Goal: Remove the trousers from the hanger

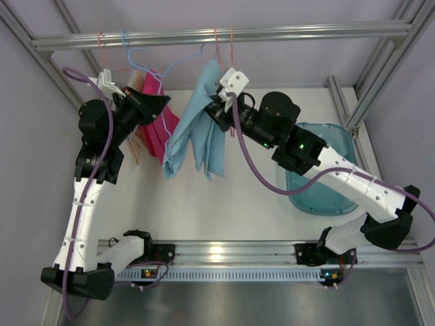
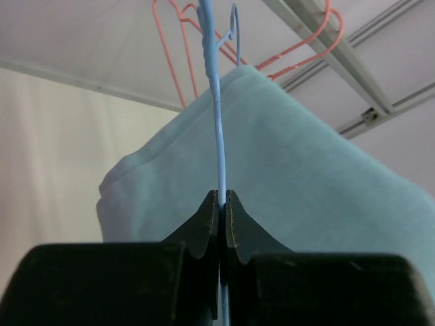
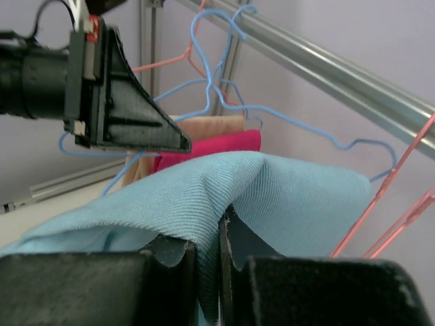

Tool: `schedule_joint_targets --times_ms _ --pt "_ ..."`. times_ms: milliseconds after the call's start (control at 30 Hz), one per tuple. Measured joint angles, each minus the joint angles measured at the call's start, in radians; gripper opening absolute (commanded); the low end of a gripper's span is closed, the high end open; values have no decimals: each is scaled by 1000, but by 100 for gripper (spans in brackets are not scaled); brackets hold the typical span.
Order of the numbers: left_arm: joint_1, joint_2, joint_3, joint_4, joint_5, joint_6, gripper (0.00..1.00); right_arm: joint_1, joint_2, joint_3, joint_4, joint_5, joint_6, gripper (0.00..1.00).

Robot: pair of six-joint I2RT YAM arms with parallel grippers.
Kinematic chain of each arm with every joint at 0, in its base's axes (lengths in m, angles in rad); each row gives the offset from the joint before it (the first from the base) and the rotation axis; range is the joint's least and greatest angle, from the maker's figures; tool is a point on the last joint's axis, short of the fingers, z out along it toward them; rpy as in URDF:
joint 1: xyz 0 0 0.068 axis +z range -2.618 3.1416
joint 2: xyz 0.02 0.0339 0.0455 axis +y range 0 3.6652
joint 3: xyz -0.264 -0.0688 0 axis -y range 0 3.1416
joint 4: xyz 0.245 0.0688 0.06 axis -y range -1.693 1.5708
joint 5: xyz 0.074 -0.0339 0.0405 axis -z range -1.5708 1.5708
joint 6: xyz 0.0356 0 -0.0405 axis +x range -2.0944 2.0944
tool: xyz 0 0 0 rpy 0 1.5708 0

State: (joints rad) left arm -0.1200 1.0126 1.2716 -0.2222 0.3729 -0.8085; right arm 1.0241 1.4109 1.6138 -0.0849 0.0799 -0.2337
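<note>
The light blue trousers (image 1: 194,132) hang folded over a blue wire hanger (image 1: 178,64) under the top rail. My right gripper (image 1: 219,102) is shut on a fold at their upper right; in the right wrist view the cloth (image 3: 292,193) is pinched between the closed jaws of that gripper (image 3: 219,227). My left gripper (image 1: 160,102) is shut on the blue hanger's wire (image 2: 217,122), which runs up from between the closed jaws of the gripper (image 2: 221,198), with the blue trousers (image 2: 312,183) behind. The magenta trousers (image 1: 156,129) hang to the left, partly hidden behind my left gripper.
An aluminium rail (image 1: 224,34) crosses the back and carries pink wire hangers (image 1: 224,41). A tan cloth (image 3: 204,125) hangs behind the magenta pair (image 3: 217,144). A teal bin (image 1: 333,139) sits on the table at the right, under my right arm.
</note>
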Motion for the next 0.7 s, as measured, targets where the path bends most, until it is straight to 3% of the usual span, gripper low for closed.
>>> schedule_joint_targets --times_ms 700 --pt "-10 2 -31 -185 -107 157 0 1 -33 63 -2 -31 40 0"
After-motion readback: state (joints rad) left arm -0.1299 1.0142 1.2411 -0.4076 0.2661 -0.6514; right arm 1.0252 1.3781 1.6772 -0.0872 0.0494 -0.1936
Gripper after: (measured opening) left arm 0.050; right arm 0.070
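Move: The right hand already pinches the blue trousers; the free end of the blue hanger is roughly 14 cm ahead of it, 3 cm to its left and 5 cm higher, and the pink hangers hang some 12 cm ahead, 2 cm to its right and 3 cm higher. The left hand grips that blue hanger. From it the blue trousers' middle lies about 3 cm ahead, 9 cm right and 6 cm below, and the magenta cloth about 8 cm ahead, 3 cm left and 8 cm below. The left hand, still gripping the blue hanger's wire, draws it down about 6 cm and slightly left, away from the blue trousers, while its wrist rolls left side up and tips nose-down, some 10 degrees each. Keeping its pinch on the cloth, the right hand lifts the trousers by about 4 cm, drifting a little back and to the right, with a short pause between a quick first lift and a slower second one, so that the two hands part. ##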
